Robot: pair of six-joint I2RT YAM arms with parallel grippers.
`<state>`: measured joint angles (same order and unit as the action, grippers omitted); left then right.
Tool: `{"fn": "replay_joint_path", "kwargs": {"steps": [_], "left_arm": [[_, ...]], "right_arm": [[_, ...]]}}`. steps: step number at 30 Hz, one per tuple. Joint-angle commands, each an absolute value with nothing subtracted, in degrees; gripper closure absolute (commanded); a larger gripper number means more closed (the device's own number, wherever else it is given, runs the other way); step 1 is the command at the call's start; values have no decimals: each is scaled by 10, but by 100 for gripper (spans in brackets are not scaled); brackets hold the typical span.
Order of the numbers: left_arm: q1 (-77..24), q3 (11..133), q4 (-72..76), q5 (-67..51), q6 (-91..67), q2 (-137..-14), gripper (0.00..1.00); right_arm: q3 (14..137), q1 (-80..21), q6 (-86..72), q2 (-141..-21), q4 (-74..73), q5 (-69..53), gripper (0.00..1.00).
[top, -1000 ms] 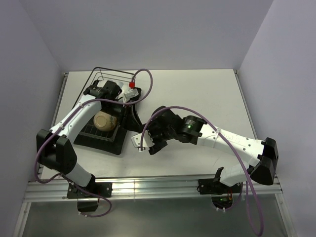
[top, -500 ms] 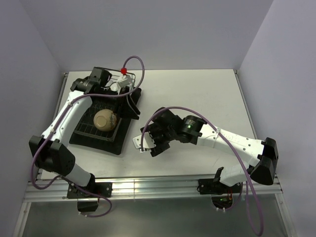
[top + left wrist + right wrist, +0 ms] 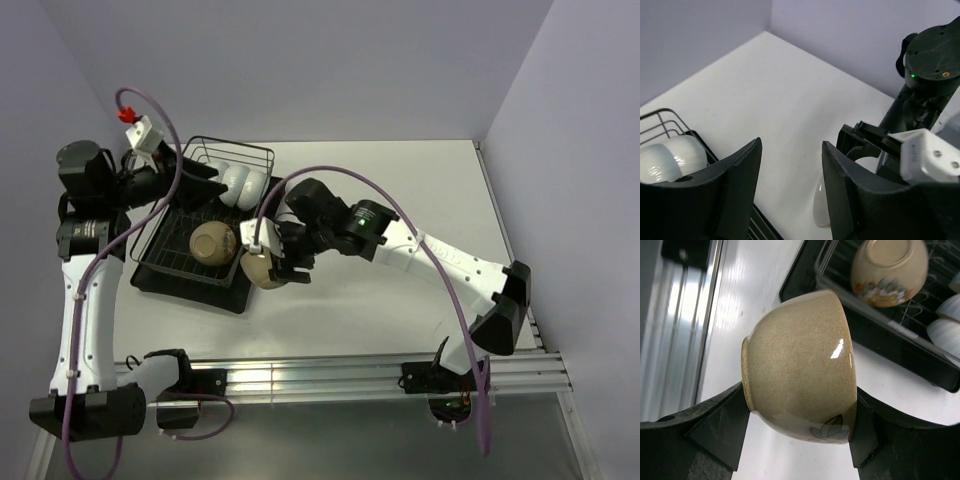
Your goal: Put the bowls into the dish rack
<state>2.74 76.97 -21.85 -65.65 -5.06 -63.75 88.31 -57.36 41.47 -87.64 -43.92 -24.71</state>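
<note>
The dish rack (image 3: 170, 262) stands at the table's left on its black tray. Three white bowls (image 3: 240, 186) lean at its far end, and a tan bowl (image 3: 212, 243) lies upside down in its middle. My right gripper (image 3: 266, 258) is shut on another tan bowl (image 3: 800, 365), held on its side just off the rack's near right corner. A leaf motif shows on that bowl's lower wall. My left gripper (image 3: 791, 150) hangs open and empty above the rack's far left side, in the top view (image 3: 203, 182). The white bowls (image 3: 671, 156) sit below its left finger.
The rack (image 3: 880, 320) fills the top right of the right wrist view, holding the flowered tan bowl (image 3: 888, 270). The right arm (image 3: 420, 250) arcs across the table's middle. Grey walls close in the back and both sides. An aluminium rail (image 3: 320, 375) runs along the near edge.
My left arm has lifted out of the rack and swung back to the left, its jaws opening, and the white bowls now show. My right gripper has carried its tan bowl up-left toward the rack.
</note>
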Motion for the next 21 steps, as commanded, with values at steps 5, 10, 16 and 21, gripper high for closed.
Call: {"fn": "replay_joint_path", "kwargs": {"steps": [5, 10, 16, 21], "left_arm": [[109, 721, -64, -649, -234, -589, 43], [158, 700, -47, -660, -272, -568, 44], [200, 706, -75, -670, -279, -532, 44], [254, 690, -37, -674, -329, -497, 43]], "right_arm": [[1055, -556, 223, -960, -365, -315, 100], [1148, -549, 126, -1037, -316, -326, 100], [1237, -547, 14, -1126, -263, -336, 100], [1291, -548, -32, -1187, -224, -332, 100]]}}
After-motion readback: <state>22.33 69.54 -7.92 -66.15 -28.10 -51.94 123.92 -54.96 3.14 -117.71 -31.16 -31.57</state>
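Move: The right hand already holds a beige bowl off the near right edge of the dish rack, whose middle lies about 20 cm ahead, 18 cm left and 18 cm below. The rack bowl sits some 13 cm ahead, 16 cm left and 17 cm down; the white bowls are about 27 cm ahead and 12 cm left, equally low. For the empty left hand, the rack's middle is roughly 13 cm ahead, 13 cm left and 33 cm below. Keeping its pinch on the beige bowl, the right hand carries it in over the dish rack, about 14 cm left and 7 cm forward, climbing 5 cm or so before levelling off near the end. Its wrist turns some 35 degrees, the fingers coming nearer level and the hand's forward side tipping down. The open left hand clears out leftward by 7 cm, also rising. ##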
